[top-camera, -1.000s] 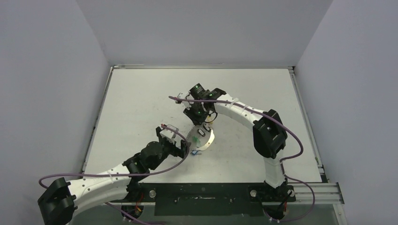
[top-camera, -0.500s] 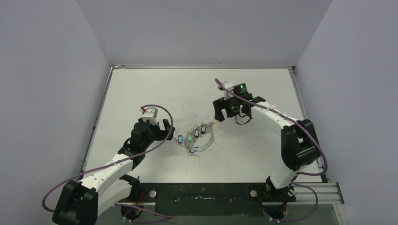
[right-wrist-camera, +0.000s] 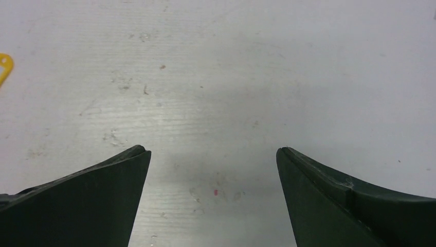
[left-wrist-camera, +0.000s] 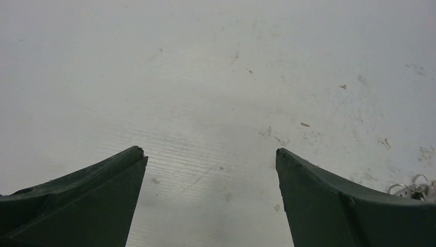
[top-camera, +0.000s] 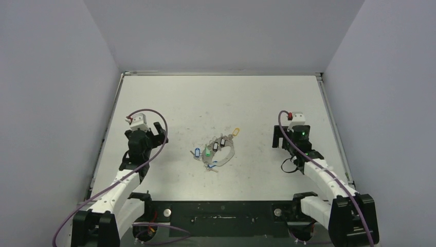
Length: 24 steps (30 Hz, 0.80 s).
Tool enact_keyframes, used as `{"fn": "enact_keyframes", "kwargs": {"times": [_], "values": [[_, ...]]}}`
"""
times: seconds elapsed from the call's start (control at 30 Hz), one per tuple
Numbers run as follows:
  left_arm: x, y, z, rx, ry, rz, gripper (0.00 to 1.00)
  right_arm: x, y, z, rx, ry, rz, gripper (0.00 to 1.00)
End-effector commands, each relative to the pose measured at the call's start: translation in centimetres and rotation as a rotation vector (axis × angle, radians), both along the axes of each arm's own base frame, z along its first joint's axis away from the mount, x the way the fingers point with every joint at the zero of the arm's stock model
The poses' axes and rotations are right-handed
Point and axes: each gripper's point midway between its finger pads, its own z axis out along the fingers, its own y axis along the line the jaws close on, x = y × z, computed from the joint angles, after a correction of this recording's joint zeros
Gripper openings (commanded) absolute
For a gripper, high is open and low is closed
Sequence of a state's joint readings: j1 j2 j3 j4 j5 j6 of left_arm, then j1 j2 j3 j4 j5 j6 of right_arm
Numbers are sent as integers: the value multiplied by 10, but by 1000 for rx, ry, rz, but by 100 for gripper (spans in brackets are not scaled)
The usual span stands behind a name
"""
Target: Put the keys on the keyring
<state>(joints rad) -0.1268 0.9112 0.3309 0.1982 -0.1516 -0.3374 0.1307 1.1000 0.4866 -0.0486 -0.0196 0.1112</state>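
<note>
The keys lie in a bunch mid-table: a blue-tagged key (top-camera: 196, 153), a green one (top-camera: 207, 151), black ones (top-camera: 216, 146) and a yellow one (top-camera: 236, 132) at the upper right. The silvery keyring (top-camera: 229, 153) curves round their right side; whether each key is threaded on it is too small to tell. My left gripper (top-camera: 152, 135) (left-wrist-camera: 210, 150) is open and empty, well left of the bunch. My right gripper (top-camera: 288, 136) (right-wrist-camera: 213, 150) is open and empty, well right of it. The yellow key (right-wrist-camera: 4, 69) shows at the right wrist view's left edge.
Small metal rings of the bunch (left-wrist-camera: 413, 187) peek in at the left wrist view's lower right. Raised table edges (top-camera: 109, 128) run along left, back and right. Purple cables (top-camera: 154, 116) loop off both wrists.
Both arms drew back from the bunch, left arm to the left, right arm to the right. The right gripper opened and let go.
</note>
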Motion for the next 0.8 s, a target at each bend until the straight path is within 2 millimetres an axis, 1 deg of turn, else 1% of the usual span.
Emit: {"fn": "enact_keyframes", "kwargs": {"times": [0.0, 0.07, 0.13, 0.2, 0.3, 0.37, 0.43, 0.57, 0.67, 0.7, 0.77], "values": [[6, 28, 12, 37, -18, 137, 96, 7, -32, 18, -78, -205, -163, 100], [10, 26, 12, 75, -3, 101, 96, 6, -41, 15, -105, -228, -194, 100], [11, 30, 12, 87, 11, 121, 97, 10, -43, 15, -121, -243, -203, 100], [8, 35, 10, 131, 37, 126, 97, 16, -45, 15, -113, -263, -224, 100], [3, 43, 10, 137, 43, 172, 97, 27, -47, 12, -112, -294, -250, 100], [1, 44, 11, 139, 38, 175, 97, 34, -48, 11, -131, -297, -251, 100], [-1, 41, 11, 186, 44, 129, 97, 40, -51, 13, -145, -314, -261, 100], [-11, 50, -5, 242, 79, 141, 97, 47, -55, 16, -170, -370, -272, 100], [-13, 52, -20, 248, 34, 150, 97, 56, -56, 17, -182, -403, -277, 100], [-12, 53, -21, 254, -6, 155, 97, 60, -56, 17, -185, -411, -277, 100], [-4, 56, -16, 263, -39, 174, 97, 65, -57, 12, -164, -439, -292, 100]]}}
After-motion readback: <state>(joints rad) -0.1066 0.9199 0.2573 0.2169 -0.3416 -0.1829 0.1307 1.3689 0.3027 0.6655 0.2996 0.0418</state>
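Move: Neither hand holds anything and both hang to the sides of the keyring: it lies about 30 cm to the right of the left hand, roughly level with it in reach and some 10 cm lower. From the right hand it lies about 30 cm to the left, around 3 cm back and 7 cm below. The blue key tag is nearest the left hand, some 19 cm to its right and about level in reach; the yellow clip is about 21 cm left of the right hand and 8 cm ahead. The right hand, empty and wide open, carries on rightward away from the keyring, easing back and down at first and then pushing forward, to end about 5 cm right and nearly as far forward, a little lower, with its fingers tipping up some 15 degrees and swinging clockwise. Meanwhile the open left hand draws off about 5 cm to its left, sinking about 3 cm, mostly at the very end, while it rolls its left side up and turns slightly counter-clockwise, with neither hand touching anything. ##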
